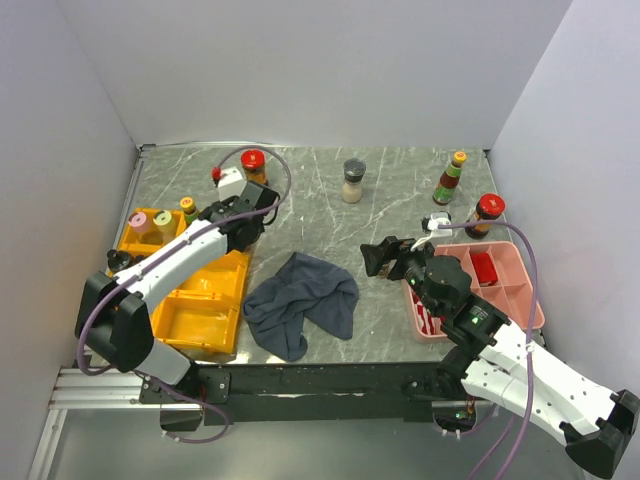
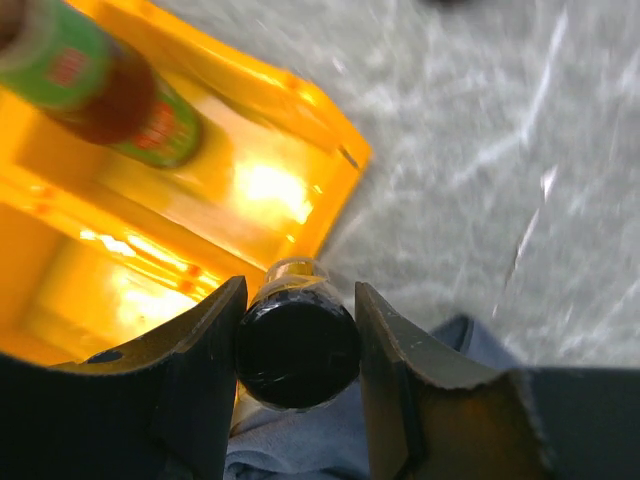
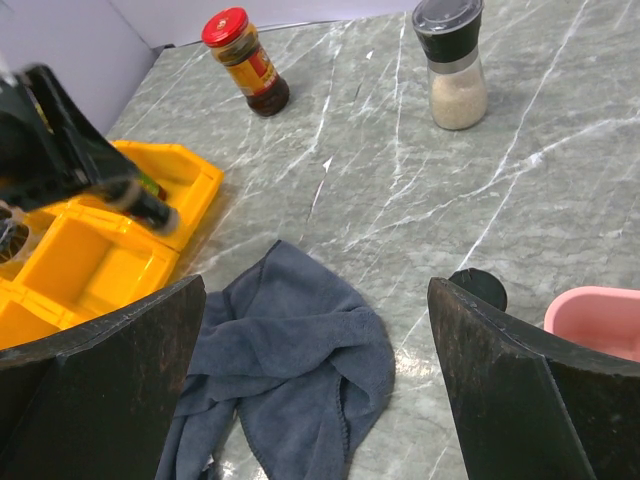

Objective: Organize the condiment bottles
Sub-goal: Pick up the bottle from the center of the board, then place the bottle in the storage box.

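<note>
My left gripper [image 2: 299,290] is shut on a black-capped glass bottle [image 2: 297,345], held over the right corner of the yellow tray [image 2: 300,110]; the top view shows this gripper [image 1: 247,218] by the tray's far right edge. Bottles with pink [image 1: 137,222], pale-green [image 1: 162,220] and yellow [image 1: 187,205] caps stand in the tray's far end. On the table stand a red-capped jar [image 1: 253,165], a grey-capped grinder [image 1: 353,180], an orange-capped sauce bottle [image 1: 450,178] and a red-capped bottle [image 1: 485,215]. My right gripper [image 3: 315,300] hangs open between the cloth and the pink tray, holding nothing.
A crumpled dark grey cloth [image 1: 300,300] lies at the table's near middle, beside the yellow tray [image 1: 200,320]. A pink compartment tray [image 1: 510,290] sits at the near right. A small black round object [image 3: 478,288] rests on the marble by the pink tray. White walls enclose the table.
</note>
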You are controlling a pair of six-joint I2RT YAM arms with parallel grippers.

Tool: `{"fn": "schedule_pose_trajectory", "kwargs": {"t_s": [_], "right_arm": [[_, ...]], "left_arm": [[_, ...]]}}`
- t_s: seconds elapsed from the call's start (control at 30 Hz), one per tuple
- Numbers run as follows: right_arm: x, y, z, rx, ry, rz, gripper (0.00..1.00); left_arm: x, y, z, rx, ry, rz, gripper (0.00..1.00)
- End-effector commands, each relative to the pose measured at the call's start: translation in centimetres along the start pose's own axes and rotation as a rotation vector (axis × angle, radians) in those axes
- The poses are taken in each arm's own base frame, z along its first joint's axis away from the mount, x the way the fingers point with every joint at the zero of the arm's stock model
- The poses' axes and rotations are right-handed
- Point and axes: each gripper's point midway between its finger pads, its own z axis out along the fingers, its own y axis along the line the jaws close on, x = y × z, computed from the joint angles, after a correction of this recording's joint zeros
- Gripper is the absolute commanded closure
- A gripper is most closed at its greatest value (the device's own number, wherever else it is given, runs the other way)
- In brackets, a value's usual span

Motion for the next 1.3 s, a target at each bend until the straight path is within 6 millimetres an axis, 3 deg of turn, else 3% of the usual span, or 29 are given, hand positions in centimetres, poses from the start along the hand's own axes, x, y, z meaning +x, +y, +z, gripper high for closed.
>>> {"fn": "schedule_pose_trajectory", "kwargs": {"t_s": [0.0,0.17,0.47,0.67,0.9,1.13,1.27], "right_arm": [[-1.2,0.2,-0.1,-0.006,-0.047,0.014,0.00],[-1.1,0.2,0.0,-0.004,-0.043,0.013,0.00],[-1.1,0.1,0.0,-0.004,-0.043,0.011,0.00],[-1.0,0.3,0.1,-0.008,-0.038,0.011,0.00],[-1.0,0.2,0.0,-0.007,-0.040,0.012,0.00],[-1.1,0.3,0.0,-0.009,-0.040,0.013,0.00],[-1.1,0.3,-0.1,-0.013,-0.044,0.014,0.00]], "left_arm": [[-3.6,3.5,-2.0,-0.159,-0.126,-0.128,0.99],[-4.5,6.4,-3.0,-0.249,-0.186,-0.220,0.99],[-3.8,13.5,-2.7,-0.396,-0.208,-0.444,0.99],[-3.4,16.3,-2.8,-0.489,-0.237,-0.515,0.99],[-1.4,17.1,-0.7,-0.524,-0.252,-0.545,0.96],[-0.6,16.8,0.9,-0.511,-0.261,-0.558,0.80],[0.3,16.8,1.9,-0.494,-0.242,-0.542,0.78]]}}
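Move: The small black-capped bottle is already pinched in the left hand. Its goal, the tray's empty middle-right compartment, lies about 14 cm left, 7 cm back and 11 cm below. The green-label sauce bottle stands some 9 cm farther out than that compartment; two black-capped bottles stand roughly 15 cm to its left. The blue cloth lies about 12 cm right and 14 cm back of the left hand. From the right hand the compartment is about 38 cm left, nearly level fore and aft. The small black-capped bottle, kept in the left fingers' unchanged grip, rises about 3 cm and is carried some 15 cm left and 7 cm back over the tray's edge, the hand turning about 45 degrees counter-clockwise. Once over the empty compartment beside the sauce bottle, it is lowered roughly 5 cm towards its floor. ##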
